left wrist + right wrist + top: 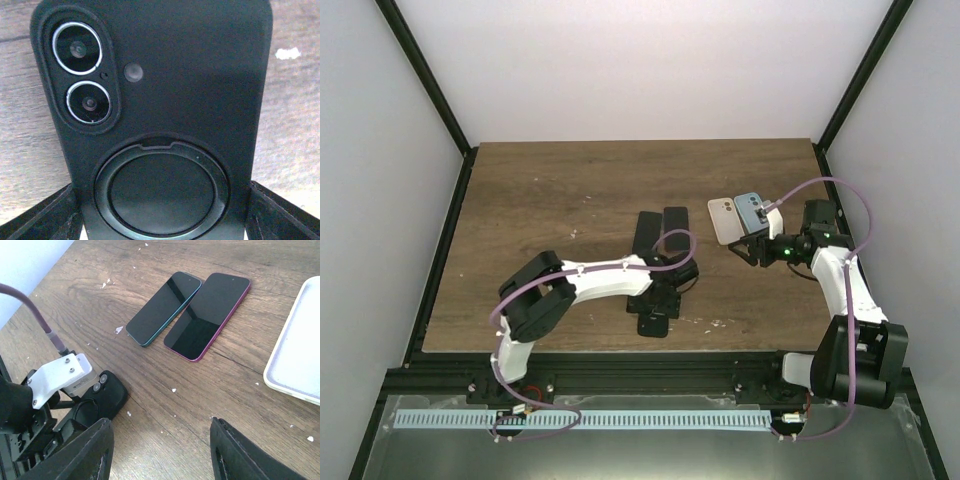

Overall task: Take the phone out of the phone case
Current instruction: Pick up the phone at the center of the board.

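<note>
The black phone case [190, 75] lies back up on the wood, and in the top view it sits near the table's front edge [653, 322]. The phone inside shows only its two camera lenses [77, 48], above a round ring holder [162, 192]. My left gripper [162, 200] straddles the case's lower half, with a finger against each long edge. My right gripper [160, 440] hangs open over bare wood to the right, nothing between its fingers [80, 450], and the black case [97, 395] lies to its left.
Two bare phones lie screen up side by side at mid-table, one teal [162, 307] and one magenta [207, 315]. A cream empty case [295, 355] lies at the right, with a blue one [752, 208] beside it. White crumbs dot the wood.
</note>
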Robot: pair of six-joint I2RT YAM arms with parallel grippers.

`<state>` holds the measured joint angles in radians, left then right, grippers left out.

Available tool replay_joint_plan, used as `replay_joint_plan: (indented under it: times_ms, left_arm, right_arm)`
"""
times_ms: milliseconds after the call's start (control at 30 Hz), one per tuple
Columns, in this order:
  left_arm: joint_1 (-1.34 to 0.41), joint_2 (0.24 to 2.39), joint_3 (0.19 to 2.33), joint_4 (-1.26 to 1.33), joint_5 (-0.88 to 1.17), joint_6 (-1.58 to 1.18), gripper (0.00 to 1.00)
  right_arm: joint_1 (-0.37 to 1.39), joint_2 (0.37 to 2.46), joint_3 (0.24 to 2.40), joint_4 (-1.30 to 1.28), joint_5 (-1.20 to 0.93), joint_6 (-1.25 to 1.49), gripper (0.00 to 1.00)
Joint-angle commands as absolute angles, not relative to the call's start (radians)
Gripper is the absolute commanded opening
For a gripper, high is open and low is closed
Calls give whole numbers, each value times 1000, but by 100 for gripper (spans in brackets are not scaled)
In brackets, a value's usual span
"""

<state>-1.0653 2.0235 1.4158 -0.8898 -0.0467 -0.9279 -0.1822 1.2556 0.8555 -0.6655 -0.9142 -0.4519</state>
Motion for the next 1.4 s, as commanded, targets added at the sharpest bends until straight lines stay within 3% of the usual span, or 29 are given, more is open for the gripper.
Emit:
replay_joint_plan:
  times_ms: [0,200,300,467,533,600,767,1133,1367]
  left_arm:
    - [-1049,1904,1300,-806,-72,-725,45]
    - [-1046,1668,1155,-509,-90,-599,10]
    - [-1044,1598,1144,-431,-118,-560,0]
    - [-1032,1478,1123,-262,-82,-468,0]
    - [-1029,1427,1124,-199,-53,-433,0]
    - [-1024,1384,1120,-139,-15,-408,0]
    - [-1014,1290,1094,26,121,-409,0]
    - [-1013,1206,1008,294,297,-483,0]
    - [-1014,1234,995,367,373,-519,0]
  right_arm:
    - [-195,1239,888,-672,-930,-460,53]
    - [-195,1237,891,-668,-928,-465,52]
    - [-194,1224,904,-696,-951,-485,52]
    - [-194,1158,948,-806,-1138,-595,58]
    - [-195,1142,981,-858,-1236,-627,74]
    - [-194,1138,1026,-937,-1337,-684,99]
    - [-172,1086,1093,-1127,-1524,-851,100]
    - [160,968,1073,-913,-1485,-547,100]
    - [253,988,1065,-839,-1425,-429,100]
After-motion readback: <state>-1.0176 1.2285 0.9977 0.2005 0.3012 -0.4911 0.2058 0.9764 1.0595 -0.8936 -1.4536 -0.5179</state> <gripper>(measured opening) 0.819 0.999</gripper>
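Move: The black cased phone is already pinched by its long sides in the left fingers, down at table level. The right gripper hangs about 18 cm to the right of that hand, 9 cm ahead and 15 cm higher. Two bare phones lie some 22 cm ahead of the left hand, one 6 cm to its right, the other 2 cm to its left. From the right hand the cased phone is about 10 cm back, 18 cm left and 16 cm below; the white case is 17 cm ahead, 3 cm right and 17 cm below. Almost straight up, some 34 cm, the left hand carries the cased phone while keeping its pinch, swinging its fingers from pointing down to pointing right. The right hand starts later, rising, drawing back and going left to meet the phone; it turns counter-clockwise, levels its fingers and spreads them fully from half open. ##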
